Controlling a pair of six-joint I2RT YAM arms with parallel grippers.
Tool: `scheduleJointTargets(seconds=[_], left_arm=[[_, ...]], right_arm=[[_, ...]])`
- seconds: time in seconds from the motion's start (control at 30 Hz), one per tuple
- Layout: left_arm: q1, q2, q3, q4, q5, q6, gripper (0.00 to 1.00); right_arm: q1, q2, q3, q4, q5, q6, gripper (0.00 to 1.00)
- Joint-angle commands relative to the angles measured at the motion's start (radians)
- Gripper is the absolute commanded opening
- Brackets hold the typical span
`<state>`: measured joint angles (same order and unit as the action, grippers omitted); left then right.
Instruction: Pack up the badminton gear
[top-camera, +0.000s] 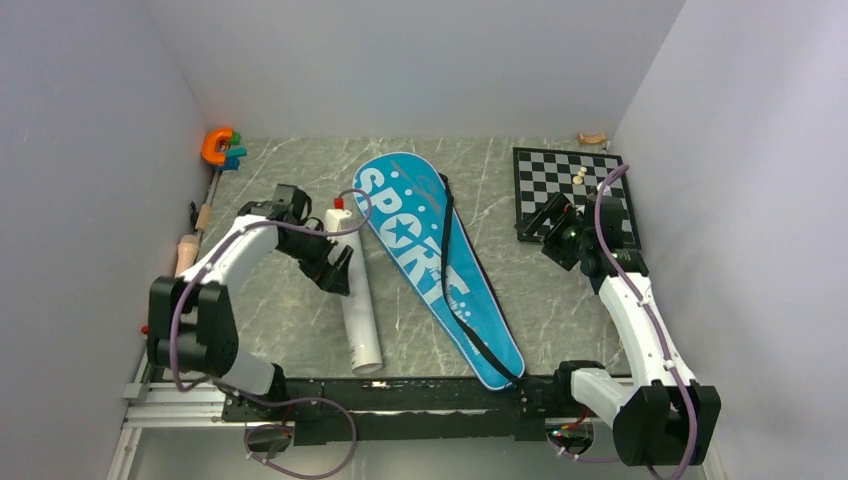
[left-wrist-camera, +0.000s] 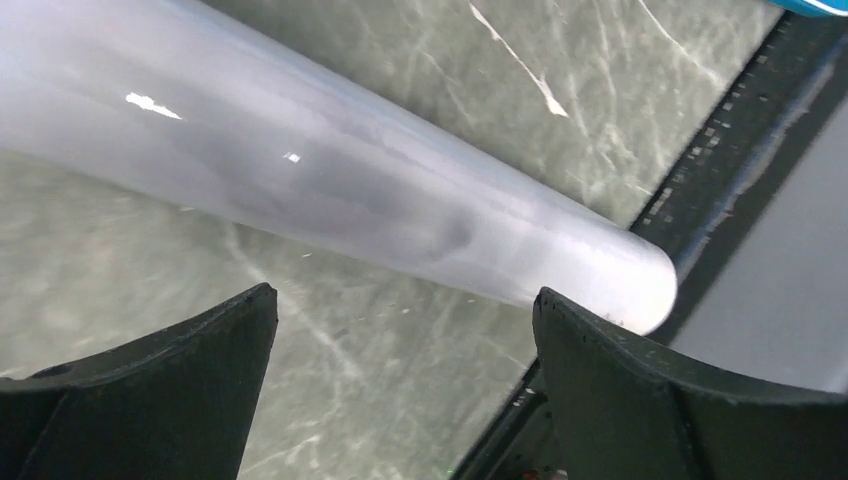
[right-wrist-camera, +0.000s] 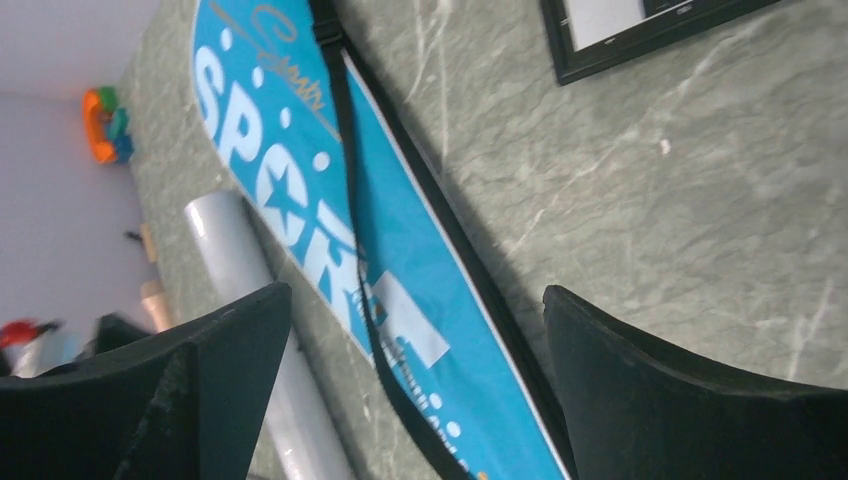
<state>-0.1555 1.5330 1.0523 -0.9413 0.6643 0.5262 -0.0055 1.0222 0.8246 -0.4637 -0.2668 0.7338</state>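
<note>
The blue "SPORT" bag (top-camera: 435, 265) lies flat and slantwise mid-table, its black strap (top-camera: 455, 290) running along it. To its left lies the long white tube (top-camera: 358, 305). My left gripper (top-camera: 337, 272) hovers at the tube's left side, open. In the left wrist view the tube (left-wrist-camera: 350, 190) crosses just beyond the spread fingers (left-wrist-camera: 200, 350), with nothing between them. My right gripper (top-camera: 542, 224) is open over the chessboard's near-left corner, right of the bag. Its wrist view shows the bag (right-wrist-camera: 290, 200) and tube (right-wrist-camera: 235, 260) beyond empty jaws.
A black-and-white chessboard (top-camera: 570, 190) with small pale pieces lies at the back right. An orange C-shaped toy (top-camera: 218, 146) sits in the back left corner. Pale handle-like pieces (top-camera: 188, 252) rest along the left wall. The black base rail (top-camera: 400, 395) runs along the near edge.
</note>
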Motion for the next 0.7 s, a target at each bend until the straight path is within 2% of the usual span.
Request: scheduleJointTargets(seconds=[0.0, 0.17, 0.23, 0.3, 0.37, 0.47, 0.57, 0.67], left_arm=[[0.025, -0.152, 0.052, 0.056, -0.124, -0.006, 0.99], [0.095, -0.207, 0.130, 0.058, -0.142, -0.027, 1.00], [0.149, -0.209, 0.153, 0.072, -0.122, -0.045, 0.99], [0.251, -0.209, 0.151, 0.123, -0.093, -0.081, 0.99], [0.356, -0.210, 0.106, 0.248, -0.072, -0.123, 0.99], [0.430, -0.226, -0.023, 0.468, -0.078, -0.149, 0.99], [0.473, -0.264, -0.204, 0.729, -0.030, -0.190, 0.99], [0.495, -0.289, -0.338, 0.989, 0.031, -0.254, 0.99]], right_arm=[[0.001, 0.022, 0.059, 0.010, 0.133, -0.043, 1.00], [0.001, 0.051, 0.103, -0.010, 0.270, -0.064, 1.00], [0.001, 0.049, 0.099, -0.011, 0.389, -0.057, 1.00], [0.001, 0.023, 0.052, 0.050, 0.535, -0.068, 1.00], [0.001, -0.030, -0.048, 0.196, 0.651, -0.137, 1.00], [0.001, -0.097, -0.224, 0.487, 0.791, -0.249, 1.00], [0.002, -0.091, -0.312, 0.680, 0.815, -0.358, 1.00], [0.014, 0.011, -0.330, 0.781, 0.842, -0.408, 1.00]])
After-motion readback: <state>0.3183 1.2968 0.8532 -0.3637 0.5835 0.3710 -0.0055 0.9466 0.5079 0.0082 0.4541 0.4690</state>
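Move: The white tube lies just beside and under my left hand, its middle about 3 cm to the right, 3 cm back and 5 cm below. The packed blue SPORT bag has its middle some 25 cm to the right of that hand, 3 cm ahead. From my right hand the bag's middle is about 21 cm left, 3 cm back and 17 cm below; the chessboard's middle is 17 cm ahead and 12 cm right. I swing my open left hand up off the tube's left side and away, some 15 cm left and 10 cm forward, arching about 8 cm high before sinking again, while the wrist turns counter-clockwise and the fingers tip upward. Meanwhile my right hand, also open and empty, sweeps about 13 cm right, away from the bag, dipping near the end as it rolls and turns clockwise. ##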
